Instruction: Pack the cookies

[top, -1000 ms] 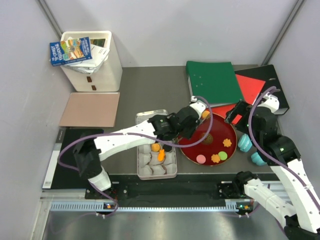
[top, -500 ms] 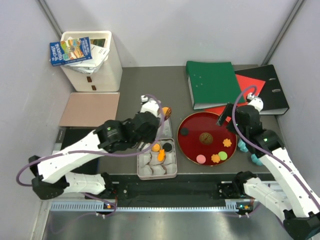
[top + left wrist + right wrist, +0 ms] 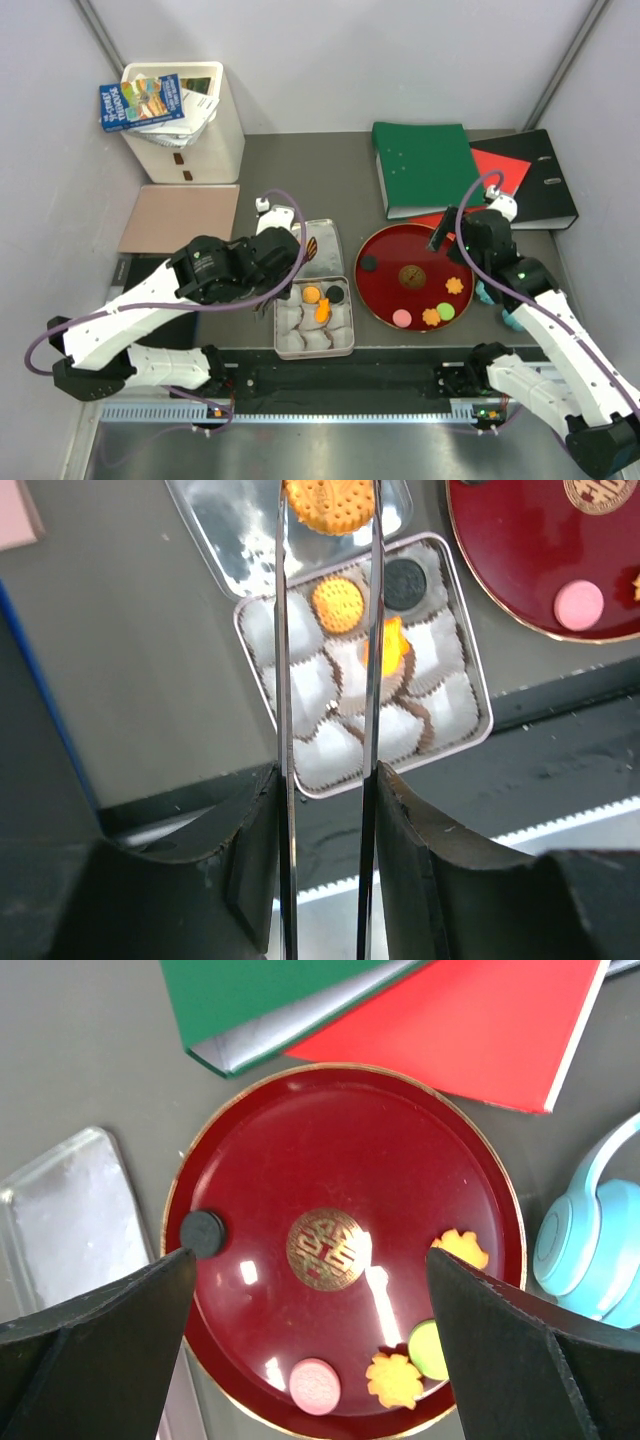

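Note:
My left gripper (image 3: 300, 250) hangs over the clear lid (image 3: 322, 238), just behind the tin of white paper cups (image 3: 345, 345). Its thin blades are shut on a round orange cookie (image 3: 330, 505). In the tin's cups lie a round orange cookie (image 3: 338, 602), a black one (image 3: 404, 582) and an orange one standing on edge (image 3: 388, 648). The red plate (image 3: 385, 300) carries a black cookie (image 3: 203, 1232), a pink one (image 3: 315, 1385), a green one (image 3: 428, 1348) and two orange flowers (image 3: 393, 1380) (image 3: 461, 1248). My right gripper (image 3: 308, 1255) is open and empty, high above the plate.
Turquoise headphones (image 3: 493, 288) lie right of the plate. A green binder (image 3: 425, 160), a red folder (image 3: 500, 170) and a black binder (image 3: 555, 195) sit behind it. A white bin (image 3: 185, 125) and a brown pad (image 3: 180, 218) are at the back left.
My left arm has drawn back from the plate to above the lid, carrying the orange cookie. My right gripper has come down, over the plate's right side.

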Tool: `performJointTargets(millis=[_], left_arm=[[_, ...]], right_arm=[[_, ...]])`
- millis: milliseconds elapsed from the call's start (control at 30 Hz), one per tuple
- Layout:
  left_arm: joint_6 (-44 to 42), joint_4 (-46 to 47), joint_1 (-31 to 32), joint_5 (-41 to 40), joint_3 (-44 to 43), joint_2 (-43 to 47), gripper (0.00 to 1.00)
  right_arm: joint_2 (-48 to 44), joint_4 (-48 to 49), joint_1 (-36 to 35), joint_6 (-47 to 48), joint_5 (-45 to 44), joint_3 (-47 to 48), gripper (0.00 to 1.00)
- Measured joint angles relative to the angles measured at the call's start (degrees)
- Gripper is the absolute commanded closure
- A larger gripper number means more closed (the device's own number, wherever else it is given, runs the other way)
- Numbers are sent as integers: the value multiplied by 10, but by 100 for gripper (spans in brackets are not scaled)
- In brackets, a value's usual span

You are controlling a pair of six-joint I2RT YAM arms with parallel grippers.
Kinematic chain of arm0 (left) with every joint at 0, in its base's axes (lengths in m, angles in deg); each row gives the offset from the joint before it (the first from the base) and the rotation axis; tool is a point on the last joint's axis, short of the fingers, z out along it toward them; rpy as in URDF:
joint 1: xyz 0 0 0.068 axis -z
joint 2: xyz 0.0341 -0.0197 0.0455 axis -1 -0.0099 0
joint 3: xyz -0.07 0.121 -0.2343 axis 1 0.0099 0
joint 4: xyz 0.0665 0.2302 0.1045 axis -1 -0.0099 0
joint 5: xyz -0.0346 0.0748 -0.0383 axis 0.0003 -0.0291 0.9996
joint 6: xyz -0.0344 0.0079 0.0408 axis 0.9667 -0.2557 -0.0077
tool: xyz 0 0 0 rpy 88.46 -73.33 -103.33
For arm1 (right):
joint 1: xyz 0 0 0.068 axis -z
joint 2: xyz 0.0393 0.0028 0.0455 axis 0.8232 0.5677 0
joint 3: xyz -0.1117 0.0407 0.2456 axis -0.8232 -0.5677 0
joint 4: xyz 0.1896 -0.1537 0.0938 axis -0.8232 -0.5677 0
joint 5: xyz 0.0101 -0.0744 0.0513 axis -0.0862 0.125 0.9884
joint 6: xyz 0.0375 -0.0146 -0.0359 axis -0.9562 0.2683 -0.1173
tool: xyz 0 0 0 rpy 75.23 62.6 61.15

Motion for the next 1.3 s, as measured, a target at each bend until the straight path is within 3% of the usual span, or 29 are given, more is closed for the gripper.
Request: performJointTargets(millis=[233,467,733,967,1100,1300], left_arm=[[31,-11,0,61,12,7,95],[75,-15,0,90,111,59,97],[118,-20,-2,90,168,119,97],[123,-20,-3,75,177,117,89],[123,-20,-3,65,177,110,80],[119,-19,-4,42,177,96,79]], right_arm=[[0,-1,0,-2,6,-22,3],[0,8,0,-2,15,-33,3],[0,8,0,-2,24,-41,3],[1,7,0,-2,26,-41,3],[-2,6,0,-2,26,-41,3],[-7,6,0,-2,26,-41,3]])
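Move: The left hand holds a round cookie; the tin's empty far-left cup lies about 4 cm to its left, 2 cm back and 21 cm below. At tin height, the orange cookie is some 2 cm right and 1 cm back, the black cookie 8 cm right and 1 cm back, and the fish cookie 5 cm right and 6 cm back. From the right hand, that cup is roughly 37 cm left, 8 cm back and 17 cm below. The left, still pinching its cookie, sinks 7 cm, drawing back and left towards the cup; the right sinks 3. ##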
